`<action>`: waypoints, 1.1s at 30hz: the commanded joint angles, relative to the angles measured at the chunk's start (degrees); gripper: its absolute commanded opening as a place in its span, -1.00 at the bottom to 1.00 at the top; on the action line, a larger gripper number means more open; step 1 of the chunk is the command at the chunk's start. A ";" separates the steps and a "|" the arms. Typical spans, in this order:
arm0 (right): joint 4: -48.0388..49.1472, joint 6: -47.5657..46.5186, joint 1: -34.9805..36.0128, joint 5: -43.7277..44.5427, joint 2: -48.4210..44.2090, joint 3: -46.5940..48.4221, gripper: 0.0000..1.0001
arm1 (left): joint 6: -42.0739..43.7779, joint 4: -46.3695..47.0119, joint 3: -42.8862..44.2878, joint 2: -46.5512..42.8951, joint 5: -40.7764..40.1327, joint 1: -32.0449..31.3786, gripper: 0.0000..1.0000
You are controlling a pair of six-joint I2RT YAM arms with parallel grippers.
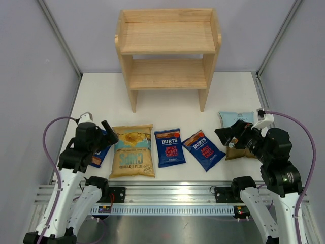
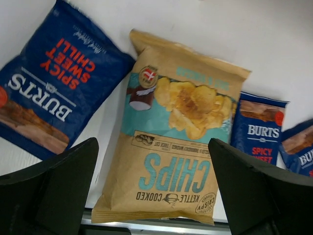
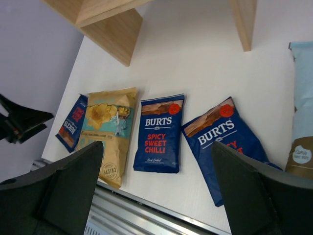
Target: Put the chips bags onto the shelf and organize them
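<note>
Five chips bags lie flat in a row along the table's near side. From the left: a dark-blue Burts bag, a larger tan-and-teal bag, two more Burts bags, and a pale-blue bag. The wooden shelf stands empty at the back. My left gripper hovers open above the leftmost bag and the tan bag's near edge. My right gripper hangs open over the pale-blue bag, partly hiding it.
A metal rail runs along the table's near edge by the arm bases. Grey walls with aluminium posts close in the left and right sides. White tabletop lies bare between the bags and the shelf's legs.
</note>
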 commanded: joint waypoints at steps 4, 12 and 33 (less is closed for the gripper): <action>6.72 3.65 0.34 -7.39 -0.92 -1.93 0.99 | -12.31 8.95 -8.59 0.61 -4.32 -0.13 0.98; 8.12 3.13 0.43 -11.17 -1.36 -2.73 0.99 | -15.03 16.53 -18.43 3.34 0.71 -0.13 0.98; 24.64 11.65 0.34 -25.67 1.98 -15.82 0.99 | -25.66 28.56 -40.42 -15.65 17.57 -0.13 -0.29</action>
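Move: The left hand hangs wide open over the gap beside the large tan chips bag: the bag's middle is about 9 cm to its right, nearly level fore and aft, and some 14 cm down. One blue Burts bag lies about 6 cm to this hand's left and 1 cm ahead, another some 29 cm to its right and 2 cm ahead, all lying on the table. From the right hand, the large bag is about 42 cm to the left, level with it, and some 26 cm below. The left hand drops nearly 15 cm into the gap beside the large tan bag, then slides right about 6 cm against its left edge, rolling its left side down nearly 30 degrees, and closes its fingers to under half open to pinch that edge about halfway along. Meanwhile the open right hand swings some 6 cm left towards the same bag, turning nearly 20 degrees counter-clockwise and dipping about 3 cm late on, touching nothing. ##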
